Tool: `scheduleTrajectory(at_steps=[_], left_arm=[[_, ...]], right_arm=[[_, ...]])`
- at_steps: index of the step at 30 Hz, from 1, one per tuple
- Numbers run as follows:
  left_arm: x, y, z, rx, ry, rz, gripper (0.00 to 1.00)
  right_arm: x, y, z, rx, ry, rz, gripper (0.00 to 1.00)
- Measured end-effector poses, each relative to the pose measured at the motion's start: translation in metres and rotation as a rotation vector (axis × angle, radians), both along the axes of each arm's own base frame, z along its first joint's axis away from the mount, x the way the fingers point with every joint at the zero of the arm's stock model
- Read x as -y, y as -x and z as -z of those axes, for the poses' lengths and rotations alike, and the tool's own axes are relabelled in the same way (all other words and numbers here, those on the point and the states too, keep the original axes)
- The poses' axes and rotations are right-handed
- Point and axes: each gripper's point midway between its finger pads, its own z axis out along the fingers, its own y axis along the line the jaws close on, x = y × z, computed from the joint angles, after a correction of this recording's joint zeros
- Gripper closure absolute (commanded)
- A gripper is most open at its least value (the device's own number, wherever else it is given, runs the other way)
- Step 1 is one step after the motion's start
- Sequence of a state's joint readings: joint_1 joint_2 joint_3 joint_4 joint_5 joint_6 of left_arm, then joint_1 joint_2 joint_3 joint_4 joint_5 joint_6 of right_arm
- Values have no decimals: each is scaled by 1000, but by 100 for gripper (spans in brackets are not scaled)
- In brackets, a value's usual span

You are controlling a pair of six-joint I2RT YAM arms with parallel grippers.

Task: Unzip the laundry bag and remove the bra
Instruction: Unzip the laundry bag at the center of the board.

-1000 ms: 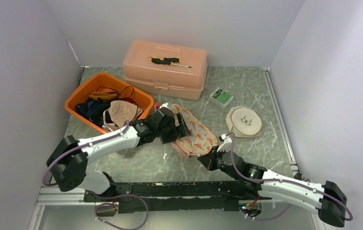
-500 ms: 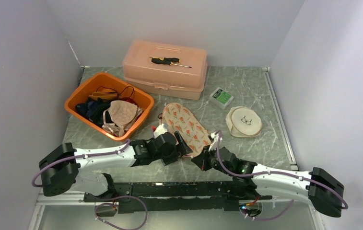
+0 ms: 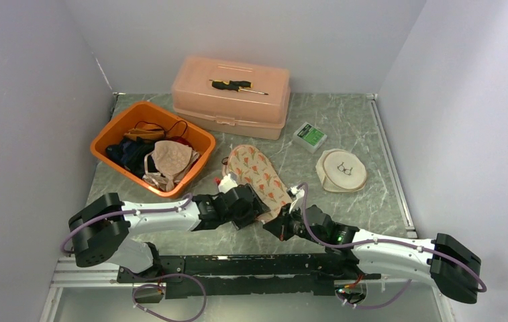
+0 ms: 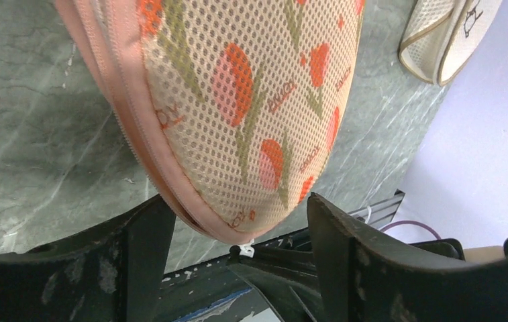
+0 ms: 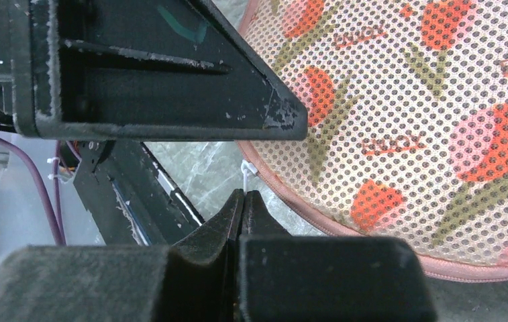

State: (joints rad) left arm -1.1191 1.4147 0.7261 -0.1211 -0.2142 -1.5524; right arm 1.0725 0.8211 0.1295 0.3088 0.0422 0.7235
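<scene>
The laundry bag (image 3: 259,174) is an oval mesh pouch printed with red tulips, edged by a pink zipper, lying mid-table with its near end raised. My left gripper (image 3: 256,209) is open, its fingers straddling the bag's near end (image 4: 251,100) without squeezing it. My right gripper (image 3: 279,227) sits just in front of that end, shut on the white zip pull (image 5: 245,176), which runs from the zipper edge into the fingertips. The same pull (image 4: 243,249) shows under the bag's tip in the left wrist view. The bra is hidden.
An orange basket (image 3: 107,139) of clothes stands at the left. A peach plastic box (image 3: 232,97) with a screwdriver (image 3: 237,85) on top is at the back. A small green-and-white box (image 3: 309,136) and a round beige pouch (image 3: 341,170) lie at the right.
My left arm came back from the bag's middle to its near end, and its fingers narrowed slightly. The bag's near end is raised. My right gripper moved left and up to the bag's tip, staying shut.
</scene>
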Motion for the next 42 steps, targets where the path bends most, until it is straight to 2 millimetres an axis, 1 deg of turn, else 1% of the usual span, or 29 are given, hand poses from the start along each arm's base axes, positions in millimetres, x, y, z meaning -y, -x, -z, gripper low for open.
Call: scheduleTrajectory(at_steps=[5, 8, 11, 12, 14, 15, 20, 27, 32, 37, 40, 42], left_arm=[[-7, -4, 4, -11, -20, -33, 50], [-11, -6, 7, -19, -33, -49, 64], [-12, -7, 8, -25, -34, -59, 80], [-13, -8, 8, -27, -33, -63, 87], [-13, -8, 8, -30, -31, -65, 96], [-12, -8, 7, -30, -30, -61, 97], [-14, -11, 7, -39, -24, -54, 97], [-24, -23, 7, -16, -48, -19, 97], [-33, -28, -3, 56, -80, 57, 97], [-50, -35, -7, 102, -129, 145, 97], [-56, -37, -5, 117, -156, 203, 96], [-56, -39, -5, 133, -175, 263, 96]], right_arm=[[0, 0, 0, 2, 2, -1, 100], [1, 0, -1, 3, -1, -2, 100], [1, 1, -3, 5, -7, -1, 100], [2, 1, -4, 6, -9, -1, 100], [3, 2, -7, 9, -14, 0, 100], [5, 2, -7, 9, -14, 1, 100], [14, 3, -5, 1, 4, 23, 100], [28, -1, 12, -67, 60, 114, 100], [40, -8, 21, -117, 71, 224, 100], [47, -16, 19, -122, 50, 306, 100], [46, -16, 18, -110, 39, 299, 100], [43, -14, 17, -98, 35, 271, 100]])
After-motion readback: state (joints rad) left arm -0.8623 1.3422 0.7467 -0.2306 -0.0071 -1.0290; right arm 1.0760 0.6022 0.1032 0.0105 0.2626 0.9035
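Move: Between the left hand's open fingers lies the laundry bag's zipped edge, with the spot to be gripped only about 1 cm ahead, 1 cm left and 1 cm below. The bag's middle is some 9 cm ahead of that hand, neither left nor right; the orange bin is 19 cm ahead and 32 cm left. The right hand already holds the zip pull between its tips; from it the bag's middle is about 13 cm ahead and 3 cm left, and the glasses pouch 17 cm ahead, 23 cm right. Closing on the zipped edge beside the pull, the left fingers pinch it, then carry it about 5 cm left and 3 cm forward, turning clockwise some 15 degrees. The right hand keeps its pinch on the pull, rises slightly, then draws it roughly 4 cm right along the bag's near rim, dipping about 2 cm and easing forward as it turns clockwise. ##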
